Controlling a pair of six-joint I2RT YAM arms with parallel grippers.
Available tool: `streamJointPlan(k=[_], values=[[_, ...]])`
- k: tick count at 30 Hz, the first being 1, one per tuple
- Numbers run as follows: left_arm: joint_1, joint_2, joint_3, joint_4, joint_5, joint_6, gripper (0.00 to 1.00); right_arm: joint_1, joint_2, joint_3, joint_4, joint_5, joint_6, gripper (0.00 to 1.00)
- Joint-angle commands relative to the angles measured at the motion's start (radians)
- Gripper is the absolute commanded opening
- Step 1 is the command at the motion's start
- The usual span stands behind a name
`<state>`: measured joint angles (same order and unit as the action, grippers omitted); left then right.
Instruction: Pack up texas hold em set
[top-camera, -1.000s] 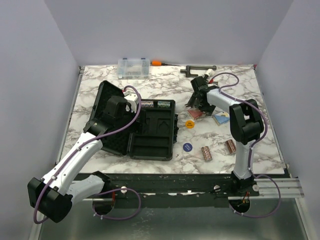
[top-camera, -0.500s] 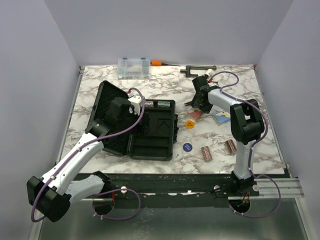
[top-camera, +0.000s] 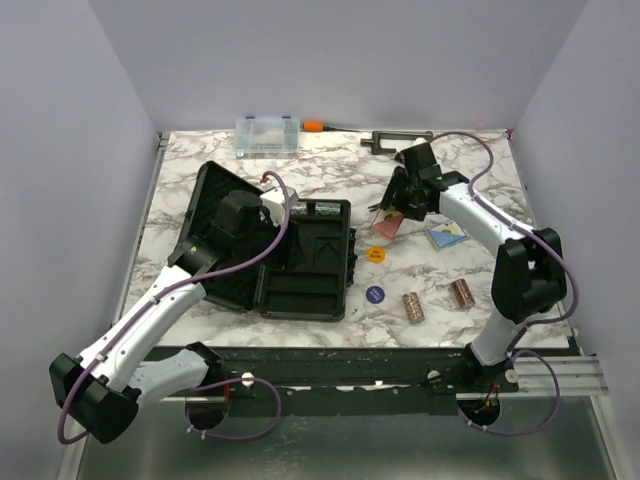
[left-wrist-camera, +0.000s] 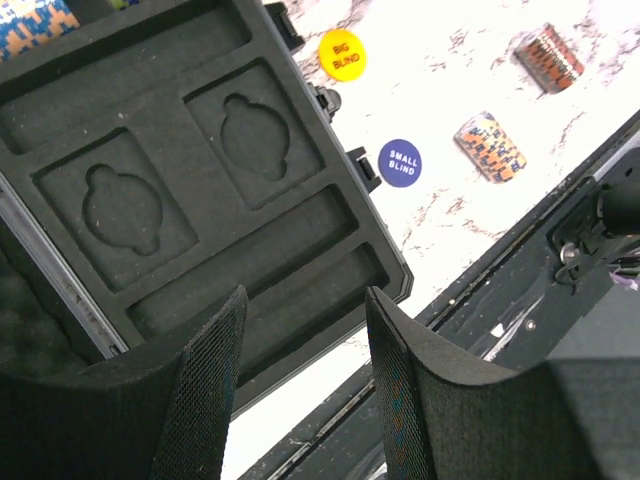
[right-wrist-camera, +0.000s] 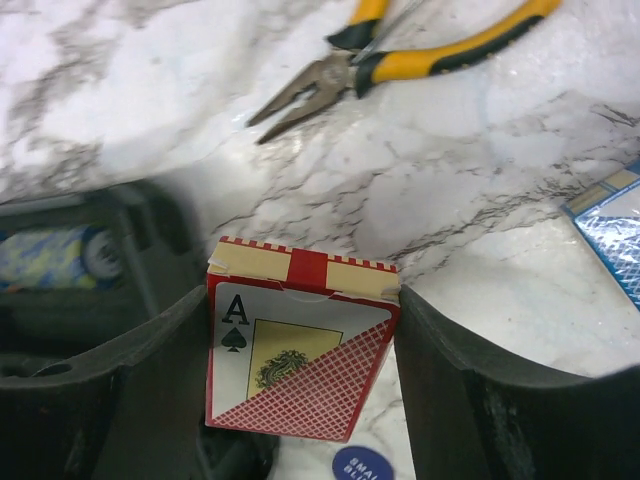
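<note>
The black case (top-camera: 300, 290) lies open at the left, its foam slots (left-wrist-camera: 200, 190) mostly bare, with chip rolls (top-camera: 315, 208) in its far row. My left gripper (top-camera: 277, 203) (left-wrist-camera: 305, 300) hovers over the foam, open, with nothing between its fingers. My right gripper (top-camera: 397, 212) (right-wrist-camera: 303, 300) is shut on the red card deck (right-wrist-camera: 300, 345) (top-camera: 388, 228), lifted off the marble. The blue deck (top-camera: 445, 235) (right-wrist-camera: 612, 232) lies to its right. On the table near the case sit an orange disc (top-camera: 376, 254) (left-wrist-camera: 342, 54), a blue disc (top-camera: 375, 294) (left-wrist-camera: 400, 163) and two chip rolls (top-camera: 412, 306) (top-camera: 461, 292).
Yellow-handled pliers (right-wrist-camera: 400, 55) lie just beyond the held deck. At the back edge stand a clear organiser box (top-camera: 267, 135), an orange-handled screwdriver (top-camera: 315, 126) and a dark tool (top-camera: 395, 138). The case's raised lid (top-camera: 215, 205) stands at the left.
My right gripper has closed on the red deck and raised it, while its elbow swung out to the right. My left gripper's fingers have narrowed somewhat over the case.
</note>
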<state>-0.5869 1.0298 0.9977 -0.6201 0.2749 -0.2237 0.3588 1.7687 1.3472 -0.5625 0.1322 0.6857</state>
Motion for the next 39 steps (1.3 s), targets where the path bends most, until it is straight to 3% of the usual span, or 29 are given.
streamJointPlan(k=[1, 6, 12, 25, 39], values=[[-0.005, 0.007, 0.058, 0.023, 0.060, -0.002, 0.51, 0.007, -0.104, -0.003, 0.055, -0.190, -0.080, 0.37], [-0.004, 0.045, 0.096, 0.044, 0.074, -0.071, 0.51, 0.088, -0.144, 0.048, 0.058, -0.264, -0.122, 0.37], [-0.007, 0.105, 0.075, 0.194, 0.154, -0.206, 0.54, 0.175, -0.165, 0.089, 0.078, -0.308, -0.107, 0.37], [-0.014, 0.264, 0.091, 0.382, 0.234, -0.308, 0.56, 0.208, -0.269, 0.056, 0.159, -0.431, -0.052, 0.36], [-0.016, 0.273, 0.083, 0.466, 0.242, -0.362, 0.45, 0.214, -0.288, 0.023, 0.193, -0.475, -0.048, 0.36]])
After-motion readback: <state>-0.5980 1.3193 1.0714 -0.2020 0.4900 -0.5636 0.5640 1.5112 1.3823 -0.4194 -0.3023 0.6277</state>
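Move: The red card deck is already in the right gripper, off the table; from the left gripper it is about 14 cm ahead, 27 cm to the right and 12 cm lower, while the open case's tray centre is about 4 cm ahead, 3 cm right and 20 cm below. From the right hand, the left gripper it carries to is 14 cm back, 27 cm left and 12 cm up. The big blind chip lies 7 cm back, 2 cm left and 9 cm below the right hand. Keep the right gripper's hold on the red deck and carry it some 15 cm up and 14 cm left, drawing back about half as far, to the left gripper over the case's right edge, turning the hand counter-clockwise and rolling its left side up. Bring the half-open left gripper about 9 cm right, with some forward travel, to meet the deck, rolling its right side up about 20 degrees. ##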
